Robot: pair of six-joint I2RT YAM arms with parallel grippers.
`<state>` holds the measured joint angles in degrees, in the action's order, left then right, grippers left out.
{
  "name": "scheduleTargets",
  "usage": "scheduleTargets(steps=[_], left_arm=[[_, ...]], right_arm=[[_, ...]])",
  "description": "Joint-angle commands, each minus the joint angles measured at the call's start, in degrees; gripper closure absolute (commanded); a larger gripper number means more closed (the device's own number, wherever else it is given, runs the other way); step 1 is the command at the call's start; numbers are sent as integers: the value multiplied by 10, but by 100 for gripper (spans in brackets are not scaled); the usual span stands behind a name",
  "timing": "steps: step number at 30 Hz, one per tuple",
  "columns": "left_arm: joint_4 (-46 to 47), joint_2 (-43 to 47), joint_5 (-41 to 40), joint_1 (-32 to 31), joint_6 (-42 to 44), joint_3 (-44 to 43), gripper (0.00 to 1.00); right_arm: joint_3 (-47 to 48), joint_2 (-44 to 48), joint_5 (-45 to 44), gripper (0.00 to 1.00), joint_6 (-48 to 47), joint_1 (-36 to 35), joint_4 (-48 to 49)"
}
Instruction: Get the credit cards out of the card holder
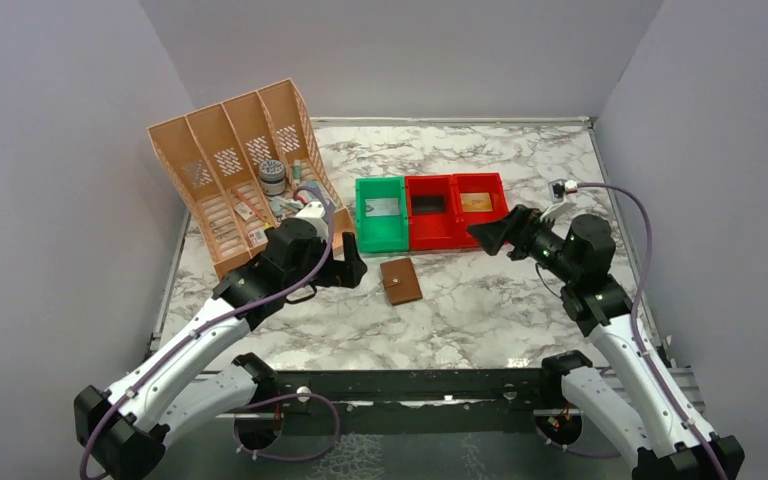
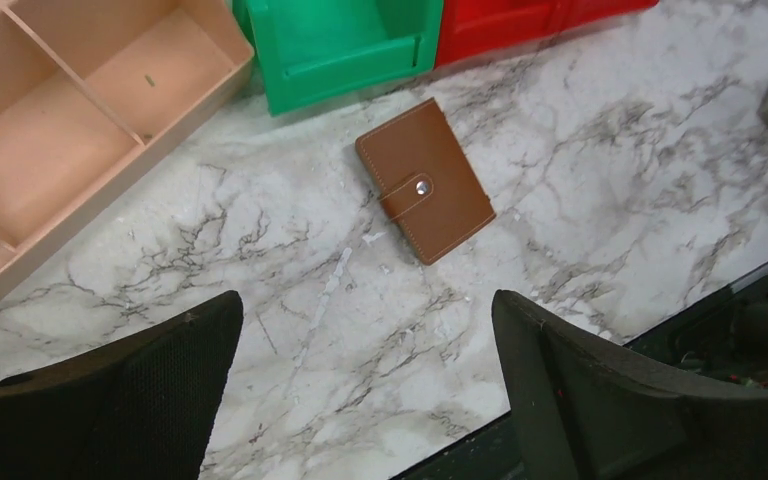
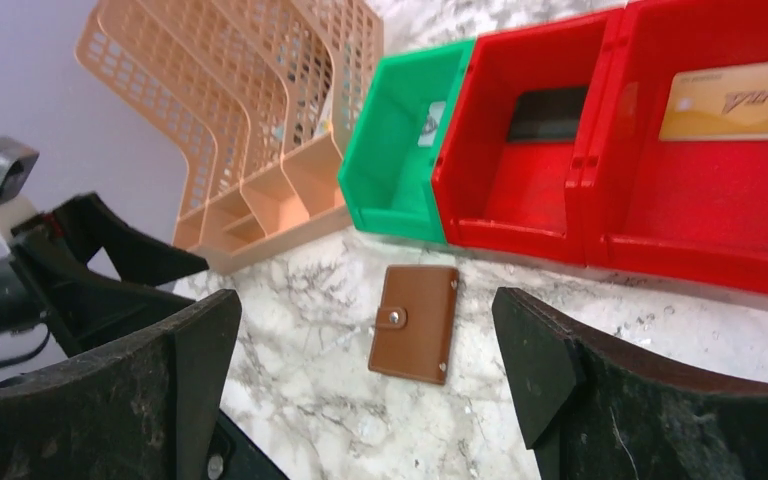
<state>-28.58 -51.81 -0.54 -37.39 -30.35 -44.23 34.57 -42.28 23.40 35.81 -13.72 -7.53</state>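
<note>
The card holder (image 1: 400,281), a small brown leather wallet, lies flat on the marble table with its snap tab fastened. It also shows in the left wrist view (image 2: 425,180) and the right wrist view (image 3: 415,323). The holder is closed, so the credit cards are hidden. My left gripper (image 1: 357,268) hovers just left of the holder, open and empty (image 2: 365,300). My right gripper (image 1: 488,234) hangs to the holder's right, pointing toward it, open with nothing between its fingers (image 3: 365,300).
Behind the holder stand a green bin (image 1: 381,240) with a pale grey card inside, a red bin (image 1: 435,238) with a dark card, and a second red bin (image 3: 700,255) with a gold card. A peach slotted organizer (image 1: 240,170) with small items stands at the back left.
</note>
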Motion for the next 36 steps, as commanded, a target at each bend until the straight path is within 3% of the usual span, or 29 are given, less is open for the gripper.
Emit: scheduleTargets(steps=[1,7,12,16,24,36], left_arm=[[26,44,-38,-5,-22,-5,1],[27,48,-61,-5,-41,-4,1],[11,29,-85,-5,-64,12,1],[-15,-26,-93,-5,-78,10,1],[-13,-137,-73,5,-64,-15,1],[72,-264,-54,102,-30,-58,1]], right_arm=[[49,14,-61,1,23,5,-27],[49,4,48,1,-12,6,-7],[-16,-7,153,0,3,6,95],[1,-75,204,0,-15,6,60],[30,-144,197,0,-70,6,-10],[31,-200,166,1,-79,6,-46]])
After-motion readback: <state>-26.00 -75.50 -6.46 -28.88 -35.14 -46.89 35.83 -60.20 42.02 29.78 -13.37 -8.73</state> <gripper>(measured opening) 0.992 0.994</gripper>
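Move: The brown card holder lies flat on the table, about 4 cm ahead of the left hand, 11 cm to its right and some 16 cm below. From the right hand it is 17 cm to the left, hardly 1 cm ahead and 21 cm below. Counted from the left hand, the green box is 20 cm ahead and 5 cm right, and the left red box 20 cm ahead and 16 cm right. The card holder is approached from above by both wide-open hands without being touched. Each lifts about 3 cm first, then sinks well past its starting height; the left ends roughly 9 cm lower, swinging forward and a little left, while the right drops some 6 cm and shifts left towards the holder. Both tip further down and turn 15 to 20 degrees counter-clockwise. ##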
